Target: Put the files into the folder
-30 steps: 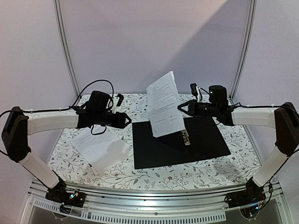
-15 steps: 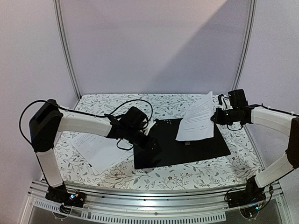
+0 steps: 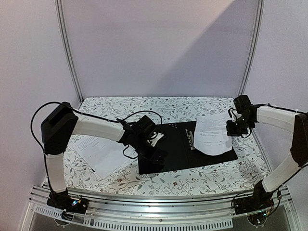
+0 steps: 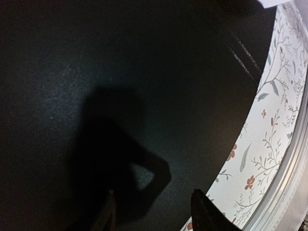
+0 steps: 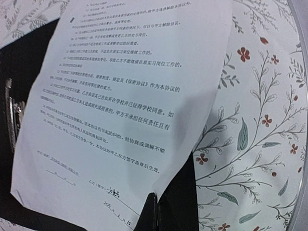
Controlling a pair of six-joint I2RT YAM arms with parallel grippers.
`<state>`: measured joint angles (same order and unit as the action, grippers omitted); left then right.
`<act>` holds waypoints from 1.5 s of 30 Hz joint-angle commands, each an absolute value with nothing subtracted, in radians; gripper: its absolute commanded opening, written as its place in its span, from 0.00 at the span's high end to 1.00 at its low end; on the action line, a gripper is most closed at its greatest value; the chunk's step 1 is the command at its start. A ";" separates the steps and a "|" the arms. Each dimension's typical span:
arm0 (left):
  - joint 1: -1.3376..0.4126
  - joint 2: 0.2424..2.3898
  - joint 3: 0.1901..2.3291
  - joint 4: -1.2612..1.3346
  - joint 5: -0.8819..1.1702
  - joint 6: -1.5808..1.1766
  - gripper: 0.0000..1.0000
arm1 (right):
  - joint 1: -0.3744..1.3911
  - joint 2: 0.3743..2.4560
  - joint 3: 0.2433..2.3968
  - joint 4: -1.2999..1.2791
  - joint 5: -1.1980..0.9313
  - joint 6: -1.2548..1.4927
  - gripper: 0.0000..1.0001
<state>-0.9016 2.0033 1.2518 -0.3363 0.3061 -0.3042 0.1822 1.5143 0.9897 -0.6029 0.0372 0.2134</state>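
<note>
The folder lies open in the middle of the table, black inside up, with a metal clip near its middle. One of the files, a white sheet of printed text, rests over the folder's right half. My right gripper is shut on the sheet's edge. In the right wrist view the jaws pinch the sheet at its lower edge. My left gripper hovers close over the folder's near left corner, open, with only black folder between its fingertips. More files lie on the left.
A floral tablecloth covers the table, which has white walls behind it and an aluminium rail along the near edge. In the left wrist view the folder's edge meets the cloth at the right.
The right gripper brought the sheet from upright in the air down onto the folder's right half. The left arm swung in over the folder's near left corner and its jaws narrowed slightly.
</note>
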 commanded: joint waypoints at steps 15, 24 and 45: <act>-0.849 2.132 1.302 -0.542 0.021 -0.235 0.46 | 0.193 1.511 0.880 -0.623 -0.066 0.128 1.00; -0.850 2.131 1.297 -0.530 0.029 -0.236 0.46 | 0.196 1.534 0.873 -0.577 -0.051 0.109 1.00; -0.850 2.129 1.290 -0.532 0.035 -0.232 0.47 | 0.190 1.677 0.904 -0.568 0.173 0.105 1.00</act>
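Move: The right hand holds the printed sheet by its right edge, some 8 cm above the folder; the folder's right half is centred about 8 cm to its left and level with it, and the metal clip lies about 19 cm left and 2 cm ahead. The left hand is down at the near part of the folder's left half, whose middle is some 8 cm ahead and 4 cm to its right; the clip is 12 cm ahead and 15 cm right, the loose papers about 23 cm left and 3 cm ahead. Forward and somewhat left, about 5 cm, the left hand drags the folder's left half with half-open fingertips bearing down on it, tilting slightly, then stays there. The right hand keeps its pinch on the sheet's edge and lowers it some 7 cm towards the folder's right half, first easing back and down, then coming a little forward and finally sinking down and to the right. ##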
